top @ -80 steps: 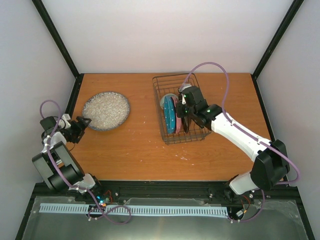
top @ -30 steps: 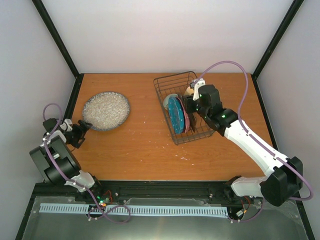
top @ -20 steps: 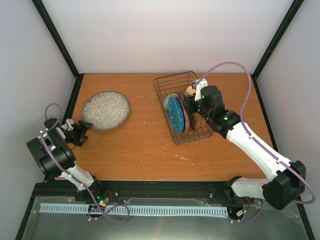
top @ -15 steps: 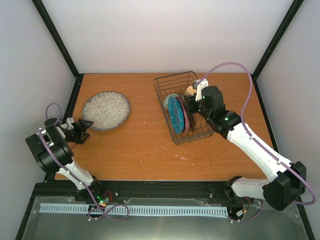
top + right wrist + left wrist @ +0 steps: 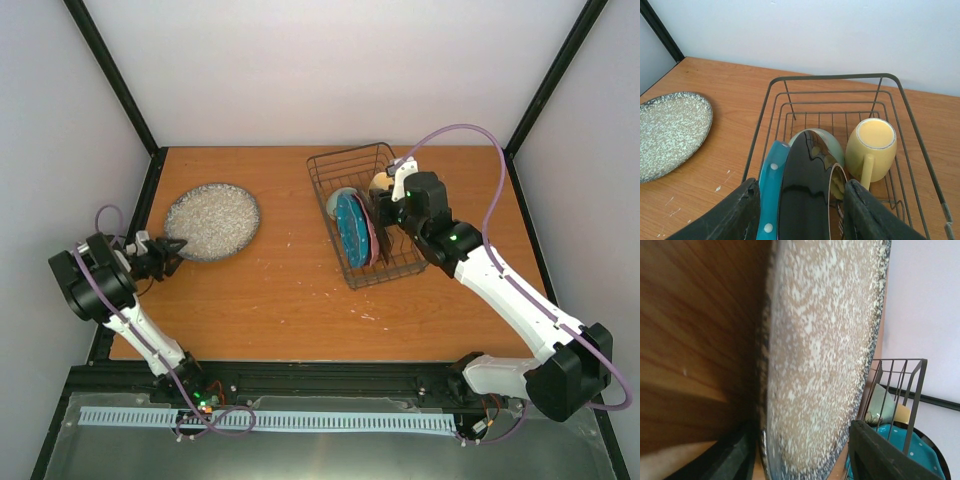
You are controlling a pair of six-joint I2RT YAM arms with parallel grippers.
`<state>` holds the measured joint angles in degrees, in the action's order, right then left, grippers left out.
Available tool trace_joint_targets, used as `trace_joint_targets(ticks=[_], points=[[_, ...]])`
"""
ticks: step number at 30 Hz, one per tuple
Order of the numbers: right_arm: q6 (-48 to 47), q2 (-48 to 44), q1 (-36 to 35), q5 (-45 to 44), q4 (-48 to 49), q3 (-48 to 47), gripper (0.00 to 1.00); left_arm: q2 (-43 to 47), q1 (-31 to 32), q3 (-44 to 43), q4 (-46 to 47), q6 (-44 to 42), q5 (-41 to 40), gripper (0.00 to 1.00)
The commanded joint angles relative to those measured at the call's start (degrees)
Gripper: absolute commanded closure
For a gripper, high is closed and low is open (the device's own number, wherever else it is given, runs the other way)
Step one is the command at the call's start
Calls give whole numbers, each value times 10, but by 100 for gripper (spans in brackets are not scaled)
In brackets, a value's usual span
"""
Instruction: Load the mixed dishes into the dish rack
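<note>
The grey speckled plate lies flat on the table at the left. My left gripper is at its near-left rim, open, with one finger on the table side and the other over the plate. The dish rack holds the yellow mug, the pale green bowl, the blue dotted plate, the pink-red dotted plate and a glossy dark plate, which faces up in the right wrist view. My right gripper hangs open over these upright plates.
The rack stands skewed at the back right of the wooden table. Black frame posts run along the table's left and right sides, and white walls close the space behind.
My left gripper has slid up to the speckled plate's rim and its jaws have narrowed around it. The right gripper lifted out of the rack, which turned slightly, then held still.
</note>
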<state>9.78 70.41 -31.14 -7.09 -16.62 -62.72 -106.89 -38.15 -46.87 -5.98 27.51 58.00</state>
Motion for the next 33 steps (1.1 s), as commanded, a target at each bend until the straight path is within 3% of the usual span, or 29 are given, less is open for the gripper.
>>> trace_joint_targets(ticks=[1,12,16,23,33], points=[[-8,-6,6,-5,19,0,54,-39,5,-23,15,6,-25,51],[-12,2,6,-6,14,-11,54,-97,48,-37,43,15,-29,79],[-12,2,6,-6,12,-12,54,-100,57,-37,54,18,-27,99],[-9,3,6,-1,10,-15,54,-64,59,-24,59,16,-25,99],[-6,-3,6,38,21,-15,54,94,59,5,67,34,23,99]])
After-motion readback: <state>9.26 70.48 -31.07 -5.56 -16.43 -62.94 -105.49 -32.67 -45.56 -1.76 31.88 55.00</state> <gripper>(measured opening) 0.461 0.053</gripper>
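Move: The speckled plate lies flat in front of the left hand, its middle about 9 cm ahead, 8 cm to the right and 2 cm lower, with its near-left rim already between the half-open fingers. The dish rack is far off, some 47 cm to the right and 7 cm ahead; the blue dotted plate in it is about 43 cm right and 4 cm ahead. From the right hand, the speckled plate is roughly 43 cm left, 9 cm ahead and 25 cm below. Forward some 3 cm, with a slant to the right and down, the left hand slides its half-open fingers farther over the near-left rim of the speckled plate and shuts them, pinching the rim. It then keeps that grip and draws back about 2 cm, rising nearly 2 cm and still edging right, the wrist barely turning. ##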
